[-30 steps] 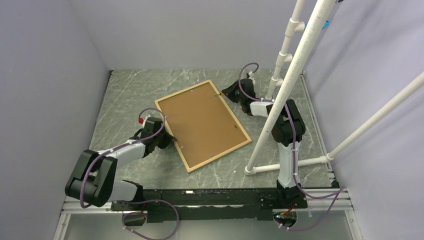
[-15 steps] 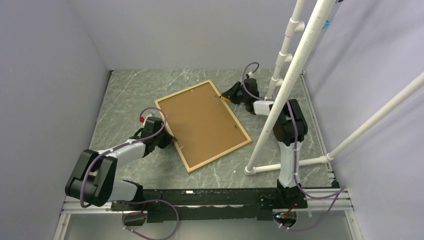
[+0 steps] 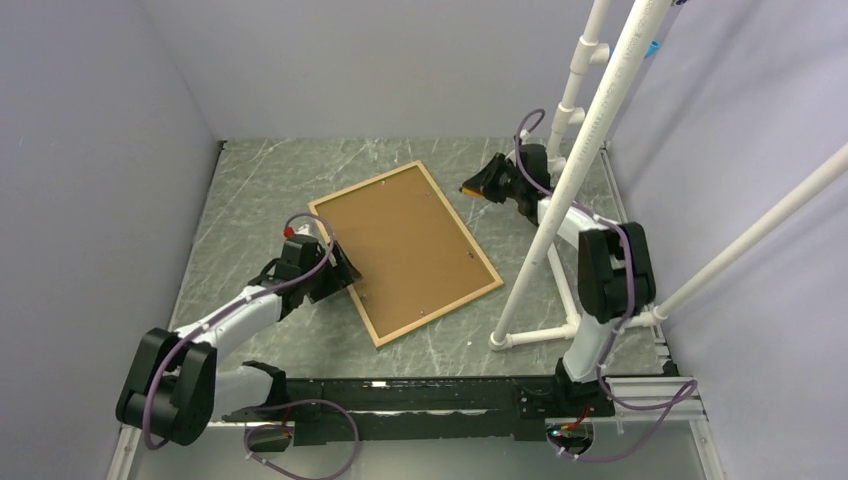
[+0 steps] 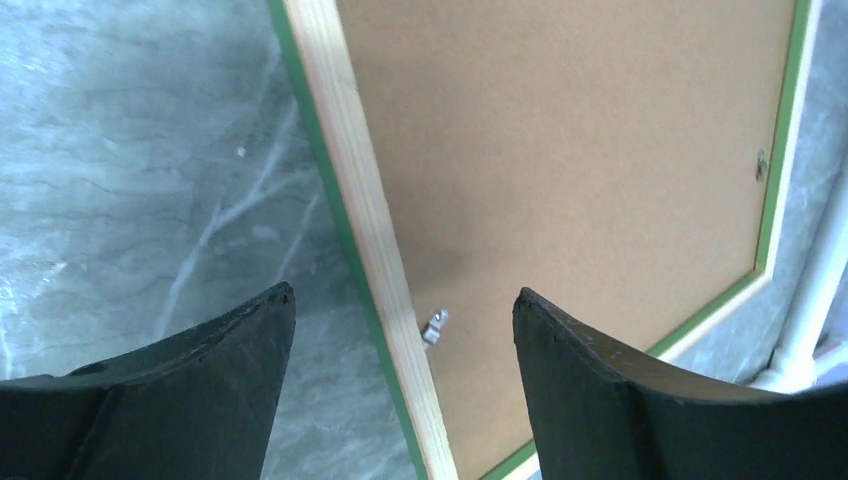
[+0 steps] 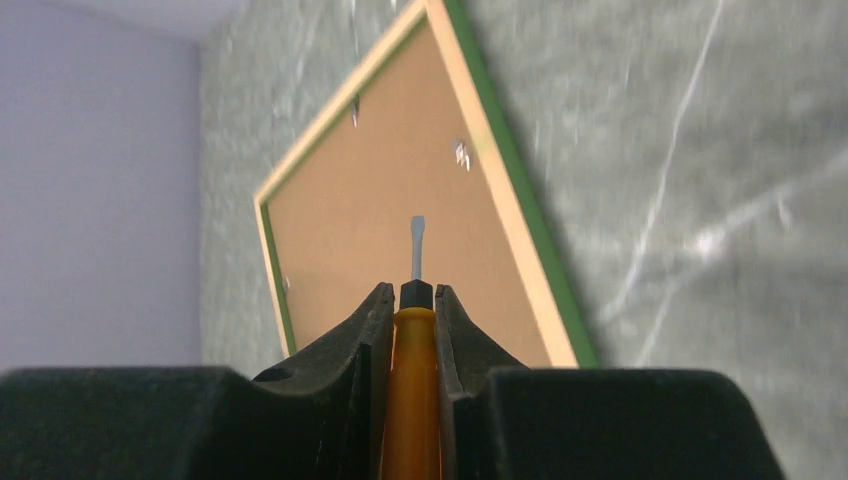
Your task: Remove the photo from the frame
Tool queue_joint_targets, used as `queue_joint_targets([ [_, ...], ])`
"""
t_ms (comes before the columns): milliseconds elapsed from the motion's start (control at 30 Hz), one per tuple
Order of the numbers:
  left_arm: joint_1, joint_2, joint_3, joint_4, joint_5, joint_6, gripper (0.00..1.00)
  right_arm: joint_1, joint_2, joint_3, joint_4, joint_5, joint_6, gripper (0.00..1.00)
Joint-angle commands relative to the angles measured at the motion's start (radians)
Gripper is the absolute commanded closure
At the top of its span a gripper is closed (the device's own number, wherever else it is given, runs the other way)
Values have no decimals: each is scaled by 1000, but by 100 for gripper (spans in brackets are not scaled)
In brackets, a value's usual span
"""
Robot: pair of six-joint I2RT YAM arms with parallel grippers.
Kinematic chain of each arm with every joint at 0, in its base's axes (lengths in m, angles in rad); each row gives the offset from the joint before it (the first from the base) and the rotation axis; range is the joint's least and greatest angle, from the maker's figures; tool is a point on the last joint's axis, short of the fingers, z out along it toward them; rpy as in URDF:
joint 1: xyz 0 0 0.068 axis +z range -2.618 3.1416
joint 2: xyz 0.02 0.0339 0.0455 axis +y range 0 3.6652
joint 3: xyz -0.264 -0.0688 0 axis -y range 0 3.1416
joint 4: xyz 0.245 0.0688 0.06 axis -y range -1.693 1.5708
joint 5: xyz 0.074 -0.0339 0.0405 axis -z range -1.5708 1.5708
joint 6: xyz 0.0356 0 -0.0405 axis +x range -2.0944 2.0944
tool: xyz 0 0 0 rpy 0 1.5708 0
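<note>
The frame (image 3: 366, 183) lies face down on the marble table, its light wood rim up. The brown backing board (image 3: 405, 250) fills it, and the photo is hidden beneath. My left gripper (image 3: 338, 264) is open at the frame's left edge. In the left wrist view its jaws (image 4: 402, 293) straddle the wood rim (image 4: 370, 220) above a small metal clip (image 4: 434, 326). My right gripper (image 3: 480, 184) hovers off the frame's far right corner, shut on an orange-handled screwdriver (image 5: 412, 380). The screwdriver's blade points towards the backing board (image 5: 390, 200).
A white pipe stand (image 3: 560, 200) rises at the right, close beside my right arm, with its base pipe (image 3: 530, 338) lying on the table. Pale walls enclose the table on the left, back and right.
My left gripper has opened and shifted slightly along the frame's left edge. My right gripper has pulled the screwdriver back from the frame's corner, to the right and away.
</note>
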Motion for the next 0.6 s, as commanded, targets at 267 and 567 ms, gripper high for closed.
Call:
queue_joint_targets([
  [267, -301, -160, -116, -95, -151, -184, 21, 59, -387, -292, -264, -14, -271, 100],
  [567, -328, 9, -37, -113, -213, -141, 25, 68, -439, -388, -252, -45, -277, 100],
])
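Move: The right hand, gripping the screwdriver, goes for the near tab on the frame's right rail, about 9 cm back, 1 cm left and 11 cm below. The far tab on that rail lies some 7 cm ahead and 8 cm left, the frame's right corner 17 cm back and 6 cm right, both equally low. For the empty left hand, the left rail's near stretch is about 6 cm back, 4 cm right, 3 cm down; the left tab is level, 2 cm right, and the near corner 12 cm back, 6 cm right, both equally low. Still gripping the orange screwdriver, the right hand sweeps back about 14 cm along the right rail, well above the board, bringing the blade from the far tab's side towards the near tab, turning some 10 degrees counter-clockwise and rolling its left side down as much while it slows. The left hand, open and empty, shifts about 6 cm back and 5 cm right along the left rail towards the near corner, its backward travel easing forward a little last. ##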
